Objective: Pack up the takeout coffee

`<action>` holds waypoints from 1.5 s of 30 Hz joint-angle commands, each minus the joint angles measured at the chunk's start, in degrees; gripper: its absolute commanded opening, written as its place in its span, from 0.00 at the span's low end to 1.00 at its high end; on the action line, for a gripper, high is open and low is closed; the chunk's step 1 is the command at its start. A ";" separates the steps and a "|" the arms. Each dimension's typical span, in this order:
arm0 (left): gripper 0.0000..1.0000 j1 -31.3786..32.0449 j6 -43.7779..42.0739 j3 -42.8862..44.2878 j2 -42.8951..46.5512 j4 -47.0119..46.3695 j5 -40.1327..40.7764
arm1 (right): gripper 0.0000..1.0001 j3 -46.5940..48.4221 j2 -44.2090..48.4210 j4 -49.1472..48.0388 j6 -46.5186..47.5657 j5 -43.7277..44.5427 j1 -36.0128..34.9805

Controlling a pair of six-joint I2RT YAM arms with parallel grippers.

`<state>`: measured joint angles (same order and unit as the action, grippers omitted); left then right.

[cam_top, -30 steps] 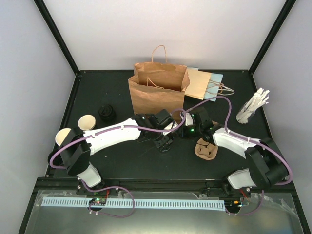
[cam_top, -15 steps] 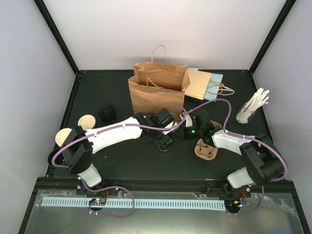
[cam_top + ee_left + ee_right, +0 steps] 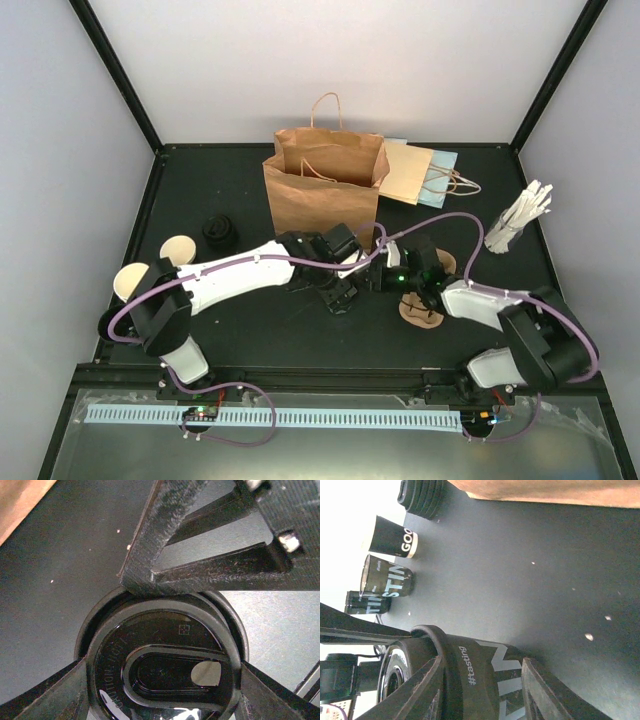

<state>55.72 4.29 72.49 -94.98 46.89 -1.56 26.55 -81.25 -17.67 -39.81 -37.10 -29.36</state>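
Observation:
One takeout coffee cup, black-sleeved with "#tasting" print, stands mid-table with a finger of my right gripper on its lid. A black lid sits on its rim. My left gripper comes from above and is shut on that lid, a finger on each side. From above, both grippers meet in front of the bag: left gripper, right gripper; the cup is hidden under them. Other cups stand at the far left; these cups also show in the right wrist view.
An open brown paper bag stands behind the grippers, with flat bags beside it. A stack of black lids lies left of it. The brown pulp carrier lies under the right forearm. A holder of white sticks is at the right.
The right arm has shifted slightly, uncovering more of the carrier. The left gripper has stayed over the cup, and its grip is unchanged.

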 commanded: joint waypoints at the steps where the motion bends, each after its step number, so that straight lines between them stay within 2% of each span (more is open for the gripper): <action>1: 0.62 0.88 1.50 -3.41 -5.13 4.07 -2.26 | 0.45 -3.12 4.66 18.88 0.98 1.64 -2.02; 5: 0.61 0.88 1.77 -3.74 -4.89 3.92 -2.23 | 0.47 2.44 12.03 30.22 4.62 6.98 -2.01; 10: 0.61 0.90 1.93 -3.52 -4.15 3.60 -2.27 | 0.48 4.30 15.80 35.29 5.92 7.15 -2.01; 21: 0.61 1.48 2.21 -3.03 -4.51 3.72 -1.30 | 0.48 1.09 20.44 31.00 2.67 0.57 -2.01; 32: 0.61 1.63 2.25 -2.45 -4.29 4.17 -0.29 | 0.48 -0.42 16.36 24.57 0.09 -3.20 -2.01; 45: 0.60 1.76 1.93 -2.22 -4.25 4.48 -0.17 | 0.46 -0.07 16.13 24.35 -2.08 2.55 -2.01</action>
<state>57.08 5.58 72.55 -94.91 46.59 -1.65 26.59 -65.56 8.21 -40.60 -36.97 -31.16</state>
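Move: The lidded coffee cup is between my left fingers, its middle about 4 cm below that hand. From my right hand, whose upper fingertip is at the far right part of the lid's rim, the cup's middle lies some 4 cm back, 3 cm left and 3 cm lower. Counted from my right hand, the cup carrier is about 19 cm right and 2 cm back, and the paper bag some 15 cm ahead and 8 cm left. I bring my right hand back about 6 cm around the right side of the lid, swinging out some 3 cm to the right and rising a little, then easing partly back in and down, so its upper fingertip goes from the rim's far right to its near right. The fingers stay half open, tipping slightly; my left hand keeps its hold on the cup. ##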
